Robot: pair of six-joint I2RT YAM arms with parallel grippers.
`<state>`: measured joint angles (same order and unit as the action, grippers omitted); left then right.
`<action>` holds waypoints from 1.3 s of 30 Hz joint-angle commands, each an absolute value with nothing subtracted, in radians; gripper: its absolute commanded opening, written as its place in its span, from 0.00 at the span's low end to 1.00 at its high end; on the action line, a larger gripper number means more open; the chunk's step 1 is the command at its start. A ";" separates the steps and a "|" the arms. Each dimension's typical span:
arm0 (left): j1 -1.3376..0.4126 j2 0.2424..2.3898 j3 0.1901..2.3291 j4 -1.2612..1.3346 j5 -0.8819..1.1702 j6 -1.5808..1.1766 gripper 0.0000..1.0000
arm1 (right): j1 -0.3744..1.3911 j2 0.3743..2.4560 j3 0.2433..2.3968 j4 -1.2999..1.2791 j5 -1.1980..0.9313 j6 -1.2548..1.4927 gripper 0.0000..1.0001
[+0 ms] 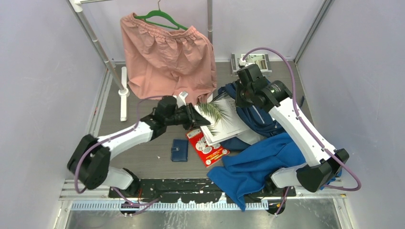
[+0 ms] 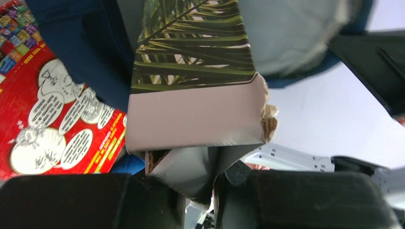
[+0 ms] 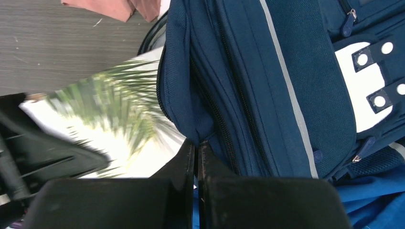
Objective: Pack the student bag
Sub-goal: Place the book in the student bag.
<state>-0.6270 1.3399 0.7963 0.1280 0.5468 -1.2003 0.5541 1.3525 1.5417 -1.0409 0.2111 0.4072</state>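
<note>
The student bag [image 1: 260, 119], navy with thin white stripes, lies right of centre, and its zips and a white dotted patch show in the right wrist view [image 3: 267, 86]. My right gripper [image 3: 197, 143] is shut, pinching the fabric rim of the bag's opening [image 1: 240, 101]. My left gripper [image 1: 203, 119] is shut on the corner of a palm-leaf book [image 1: 222, 119], close in the left wrist view [image 2: 196, 86]. The book is tilted, and its far end sits at the bag's mouth [image 3: 114, 119]. The bag's inside is hidden.
A red comic book [image 1: 206, 148] and a small navy wallet [image 1: 179, 150] lie near the middle. A royal-blue cloth [image 1: 260, 164] is heaped at the front right. Pink shorts [image 1: 167, 57] hang on a rack [image 1: 98, 47] at the back. A small box [image 1: 253, 61] stands back right.
</note>
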 commanded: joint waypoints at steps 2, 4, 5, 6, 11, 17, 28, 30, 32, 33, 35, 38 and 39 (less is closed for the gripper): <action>-0.707 1.490 0.838 0.446 0.435 -1.299 0.00 | 0.563 1.282 1.585 -0.942 0.137 0.476 0.01; -0.731 1.559 0.859 0.527 0.413 -1.323 0.00 | 0.563 1.267 1.570 -0.924 0.122 0.490 0.01; -0.738 1.595 0.873 0.571 0.420 -1.336 0.00 | 0.563 1.263 1.566 -0.918 0.117 0.498 0.01; -0.743 1.641 0.890 0.621 0.425 -1.354 0.00 | 0.563 1.260 1.563 -0.917 0.116 0.502 0.01; -0.744 1.759 0.915 0.812 0.443 -1.472 0.00 | 0.564 1.247 1.561 -0.932 0.113 0.503 0.01; -0.745 1.803 0.958 0.819 0.404 -1.487 0.00 | 0.564 1.230 1.540 -0.929 0.097 0.515 0.01; -0.670 1.611 0.810 0.727 0.385 -1.493 0.00 | 0.564 1.214 1.542 -0.939 0.125 0.512 0.01; -0.644 1.556 0.789 0.694 0.373 -1.477 0.00 | 0.564 1.218 1.542 -0.936 0.121 0.512 0.01; -0.635 1.519 0.788 0.661 0.359 -1.463 0.00 | 0.564 1.221 1.539 -0.933 0.116 0.515 0.01; -0.634 1.512 0.794 0.653 0.355 -1.455 0.00 | 0.564 1.222 1.538 -0.932 0.113 0.516 0.01; -0.634 1.523 0.813 0.664 0.361 -1.456 0.00 | 0.565 1.222 1.537 -0.932 0.112 0.519 0.01; -0.636 1.576 0.855 0.697 0.397 -1.472 0.00 | 0.565 1.219 1.537 -0.930 0.103 0.525 0.01; -0.641 1.598 0.872 0.714 0.407 -1.482 0.00 | 0.564 1.218 1.537 -0.931 0.102 0.526 0.01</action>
<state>-0.6338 1.5673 0.7815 0.5697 0.4030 -1.4796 0.5549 1.2713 1.5047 -1.0157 0.1463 0.4965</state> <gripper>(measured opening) 0.211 0.050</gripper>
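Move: The book, already pinched by its near-left end, reaches from the left hand into the student bag's mouth, whose middle lies about 11 cm right of that hand, level fore-and-aft and some 6 cm lower. The red book lies 12 cm back and 1 cm right, the wallet 14 cm back and 12 cm left, both about 18 cm below. From the right hand, holding the bag's upper flap, the mouth is 6 cm back, 1 cm left and 9 cm down. The book, still pinched in the left hand, is pushed rightwards into the bag's mouth, about 9 cm right with some 4 cm forward and down; the left hand then comes back left some 6 cm, rising and edging forward, its grip unchanged. Its fingertips tilt up and swing forward by about 10 degrees each. The right hand keeps its pinch on the upper flap, easing it a little back and up. ##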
